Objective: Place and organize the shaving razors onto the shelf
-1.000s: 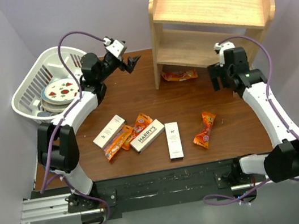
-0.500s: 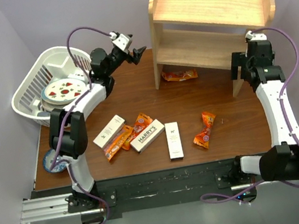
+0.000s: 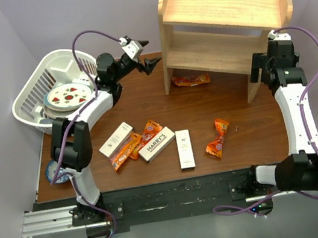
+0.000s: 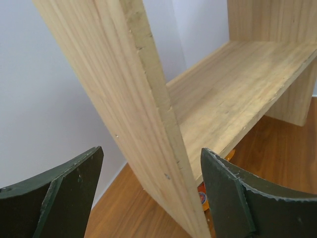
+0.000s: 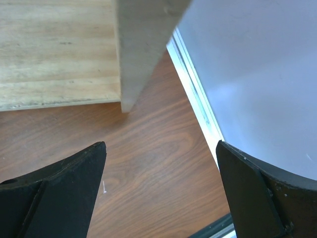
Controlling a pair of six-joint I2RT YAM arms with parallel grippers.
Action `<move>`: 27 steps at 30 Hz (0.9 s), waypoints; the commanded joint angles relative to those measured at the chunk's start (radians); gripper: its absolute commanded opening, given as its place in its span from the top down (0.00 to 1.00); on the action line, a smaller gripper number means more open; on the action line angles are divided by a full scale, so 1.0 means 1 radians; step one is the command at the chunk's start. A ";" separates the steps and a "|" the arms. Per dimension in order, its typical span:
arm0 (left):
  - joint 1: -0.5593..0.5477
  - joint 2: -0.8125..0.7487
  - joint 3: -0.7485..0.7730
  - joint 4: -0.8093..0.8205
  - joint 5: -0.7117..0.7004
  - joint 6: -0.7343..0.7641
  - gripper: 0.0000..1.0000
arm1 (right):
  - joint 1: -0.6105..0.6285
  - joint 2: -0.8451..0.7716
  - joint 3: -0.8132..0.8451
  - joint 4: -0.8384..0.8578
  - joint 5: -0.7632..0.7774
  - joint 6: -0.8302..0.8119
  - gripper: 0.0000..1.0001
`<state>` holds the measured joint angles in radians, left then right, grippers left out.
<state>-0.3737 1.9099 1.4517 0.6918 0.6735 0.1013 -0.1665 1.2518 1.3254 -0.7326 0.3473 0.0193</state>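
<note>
Three white shaving razors boxes lie on the brown table: one (image 3: 116,138) at the left, a "HARRY'S" one (image 3: 156,144) in the middle, one (image 3: 185,149) to its right. The wooden shelf (image 3: 223,7) stands at the back right, both levels bare. My left gripper (image 3: 152,54) is open beside the shelf's left side panel; that panel's edge (image 4: 148,94) stands just ahead, between the fingers (image 4: 69,188) of the left gripper (image 4: 152,150). My right gripper (image 3: 261,71) is open by the right side panel, over bare table, right gripper (image 5: 161,144) above the panel's foot (image 5: 133,59).
A white slatted basket (image 3: 33,94) with plates stands at the back left. Orange snack packets lie under the shelf (image 3: 190,79), among the boxes (image 3: 144,135) and to the right (image 3: 218,138). A blue bowl (image 3: 54,172) sits at the table's left edge. The table's right edge (image 5: 195,89) is close.
My left gripper has swung right, up to the shelf's left side panel. The right arm has moved right and back, to the shelf's right side panel. The boxes have not moved.
</note>
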 commanded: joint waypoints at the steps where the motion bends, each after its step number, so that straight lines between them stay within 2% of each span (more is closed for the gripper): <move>1: -0.031 0.003 0.056 0.029 -0.078 -0.083 0.15 | -0.014 -0.014 0.043 -0.024 0.047 0.022 0.04; 4: -0.045 0.078 0.189 0.006 -0.188 -0.176 0.13 | -0.028 0.009 0.063 -0.021 0.067 0.041 0.04; 7: -0.077 0.086 0.181 0.064 -0.270 -0.125 0.13 | -0.047 0.020 0.078 0.021 0.068 0.033 0.04; 11: -0.102 0.095 0.168 0.100 -0.273 -0.107 0.15 | -0.070 0.044 0.089 0.094 0.070 0.025 0.04; 14: -0.123 0.094 0.159 0.123 -0.304 -0.079 0.26 | -0.084 0.072 0.109 0.114 0.047 0.040 0.07; 18: -0.146 0.098 0.150 0.158 -0.385 -0.016 0.46 | -0.084 0.095 0.115 0.159 0.030 0.047 0.15; 19: -0.148 0.098 0.148 0.163 -0.400 -0.009 0.48 | -0.085 0.100 0.112 0.183 0.027 0.042 0.16; 20: -0.148 0.098 0.151 0.169 -0.416 -0.006 0.51 | -0.084 0.109 0.109 0.200 0.025 0.039 0.19; 21: -0.148 0.094 0.151 0.169 -0.452 0.009 0.59 | -0.085 0.110 0.097 0.220 0.021 0.036 0.21; 24: -0.145 0.081 0.151 0.179 -0.535 0.044 0.72 | -0.087 0.133 0.083 0.295 -0.033 0.027 0.30; 27: -0.140 0.086 0.165 0.186 -0.593 0.076 0.78 | -0.085 0.185 0.098 0.346 -0.085 0.037 0.39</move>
<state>-0.5465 2.0026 1.5948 0.7841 0.1963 0.0639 -0.2497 1.3762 1.3975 -0.5674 0.3370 0.0425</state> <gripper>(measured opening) 0.315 0.667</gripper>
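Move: The shelf's left side panel, at the spot to be gripped, is about 5 cm to the left hand's right, 2 cm ahead and 4 cm above it. The orange razor packet under the shelf lies some 13 cm to that hand's right, about level fore and aft, 30 cm down. The right side panel's front edge is roughly 5 cm ahead and 5 cm left of the right hand; the loose orange packet lies about 23 cm left, 12 cm back and 26 cm below it. Rightward and upward, about 5 cm each way, the left hand moves onto the left side panel's front edge, rolling slightly, turning counter-clockwise and closing to pinch the panel between its fingers. The right hand slides some 4 cm right, then 5 cm forward beside the outer face of the right panel, its fingers partly closing on nothing and its left finger seeming to bear on the panel. ##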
